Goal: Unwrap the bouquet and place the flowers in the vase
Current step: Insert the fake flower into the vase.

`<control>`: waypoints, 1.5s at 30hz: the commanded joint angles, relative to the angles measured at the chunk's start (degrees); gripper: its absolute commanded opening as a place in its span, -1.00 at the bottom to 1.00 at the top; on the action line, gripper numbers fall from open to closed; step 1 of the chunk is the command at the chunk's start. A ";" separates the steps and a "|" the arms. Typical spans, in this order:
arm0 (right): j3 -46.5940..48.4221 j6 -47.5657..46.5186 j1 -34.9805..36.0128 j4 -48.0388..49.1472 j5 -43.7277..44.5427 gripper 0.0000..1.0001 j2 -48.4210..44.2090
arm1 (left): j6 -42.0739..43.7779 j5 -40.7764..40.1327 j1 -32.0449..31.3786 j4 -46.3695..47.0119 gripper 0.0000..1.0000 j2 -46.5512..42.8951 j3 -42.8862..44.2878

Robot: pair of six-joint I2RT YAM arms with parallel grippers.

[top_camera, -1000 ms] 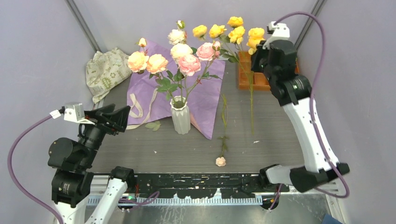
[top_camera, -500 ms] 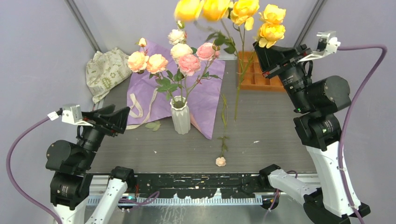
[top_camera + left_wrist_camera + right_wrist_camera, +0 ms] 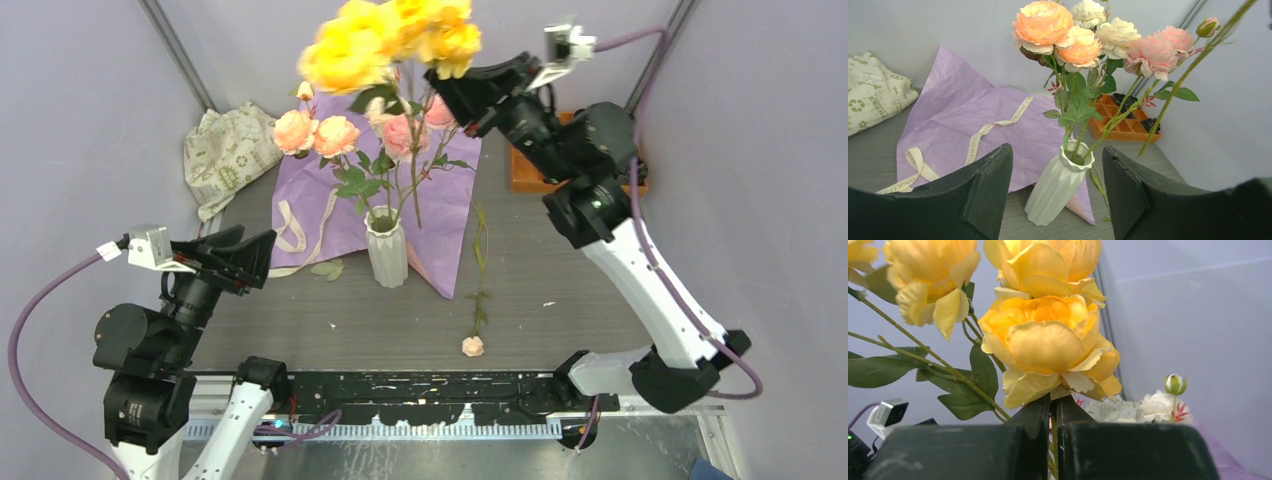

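Note:
The white ribbed vase (image 3: 387, 250) (image 3: 1058, 187) stands mid-table and holds peach, pink and cream flowers (image 3: 318, 132) (image 3: 1083, 35). My right gripper (image 3: 440, 85) (image 3: 1053, 402) is shut on the stem of a yellow rose spray (image 3: 385, 40) (image 3: 1048, 340), held high above the vase. The stem's lower end (image 3: 1153, 130) hangs in the air just right of the vase mouth. The bouquet's paper (image 3: 445, 200) (image 3: 973, 115) lies spread flat, purple face up, with the cream ribbon (image 3: 295, 235) (image 3: 983, 132) on it. My left gripper (image 3: 262, 255) (image 3: 1057, 149) is open and faces the vase from the left, apart from it.
A loose stem with a pink bud (image 3: 473, 345) lies on the table right of the vase. An orange compartment tray (image 3: 530, 170) (image 3: 1120, 125) sits at the back right, partly behind my right arm. A patterned cloth bag (image 3: 225, 150) (image 3: 870, 92) lies at the back left.
My right arm has swung left with the yellow spray, from over the orange tray to above the vase. The left arm has barely moved.

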 commanded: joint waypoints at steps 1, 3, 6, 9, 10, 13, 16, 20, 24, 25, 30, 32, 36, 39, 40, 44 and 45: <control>2.59 -1.22 3.37 6.65 -0.86 -0.98 3.04 | 1.30 -0.44 0.23 -0.41 0.33 -0.96 2.65; 2.48 -1.82 3.98 7.73 -0.28 -0.98 4.37 | 1.81 -0.69 0.24 -0.88 0.33 -1.14 3.05; 2.39 -1.80 4.10 9.91 0.48 -0.98 5.87 | 2.67 -1.00 0.21 -1.47 0.33 -1.10 3.70; 3.97 -0.21 4.15 12.15 -0.29 -0.98 7.86 | 3.48 -1.52 0.24 -2.11 0.33 -0.79 4.27; 4.80 0.51 4.26 12.78 -0.90 -0.98 8.81 | 3.68 -1.71 0.24 -2.19 0.33 -0.79 4.37; 6.23 2.25 4.85 15.01 -2.08 -0.98 11.22 | 4.07 -2.09 0.28 -2.28 0.33 -0.90 4.18; 5.49 2.92 5.18 18.12 -2.43 -0.98 12.61 | 4.54 -2.35 0.24 -2.71 0.33 -1.05 4.04; 3.24 3.24 5.28 21.76 -2.95 -0.98 13.80 | 6.01 -3.25 0.22 -3.96 0.33 -1.36 4.56; 2.24 4.25 5.23 24.26 -4.10 -0.98 15.51 | 7.00 -4.30 0.24 -4.73 0.34 -1.65 4.52; 1.78 4.31 5.23 24.79 -4.14 -0.98 15.80 | 7.19 -4.35 0.23 -4.81 0.34 -1.59 4.48; -1.92 4.00 5.27 26.65 -3.42 -0.98 15.02 | 7.47 -4.57 0.24 -4.65 0.34 -1.39 3.93; -4.15 4.01 5.25 27.55 -3.39 -0.98 14.25 | 7.44 -4.39 0.24 -4.32 0.34 -1.37 3.57; -8.68 3.99 5.27 28.59 -3.47 -0.98 12.77 | 7.18 -4.09 0.23 -4.07 0.34 -1.35 3.00; -12.71 4.35 5.25 30.29 -3.56 -0.98 11.65 | 7.04 -3.98 0.20 -4.01 0.34 -1.31 2.89; -13.24 4.36 5.23 30.55 -3.58 -0.98 11.59 | 7.00 -3.93 0.23 -3.96 0.34 -1.35 2.94; -14.50 4.50 5.22 30.01 -4.54 -0.98 11.03 | 6.91 -3.78 0.24 -4.12 0.34 -1.27 3.14; -15.24 5.16 5.19 29.79 -4.66 -0.98 10.70 | 6.84 -3.84 0.24 -4.13 0.34 -1.38 3.08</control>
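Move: The right hand, fingers up and shut on the yellow flowers, hangs high over the table; the vase's middle is about 10 cm to its left, 2 cm back and some 48 cm below. The purple wrapping lies about 12 cm ahead and 13 cm left, flat on the table; a loose peach flower lies roughly 5 cm back and 7 cm right. From the left hand the vase is about 18 cm right, 8 cm ahead and 30 cm below. Right hand lowers the yellow stems into the vase, 11 cm down and 10 cm left, also forward, keeping hold. ##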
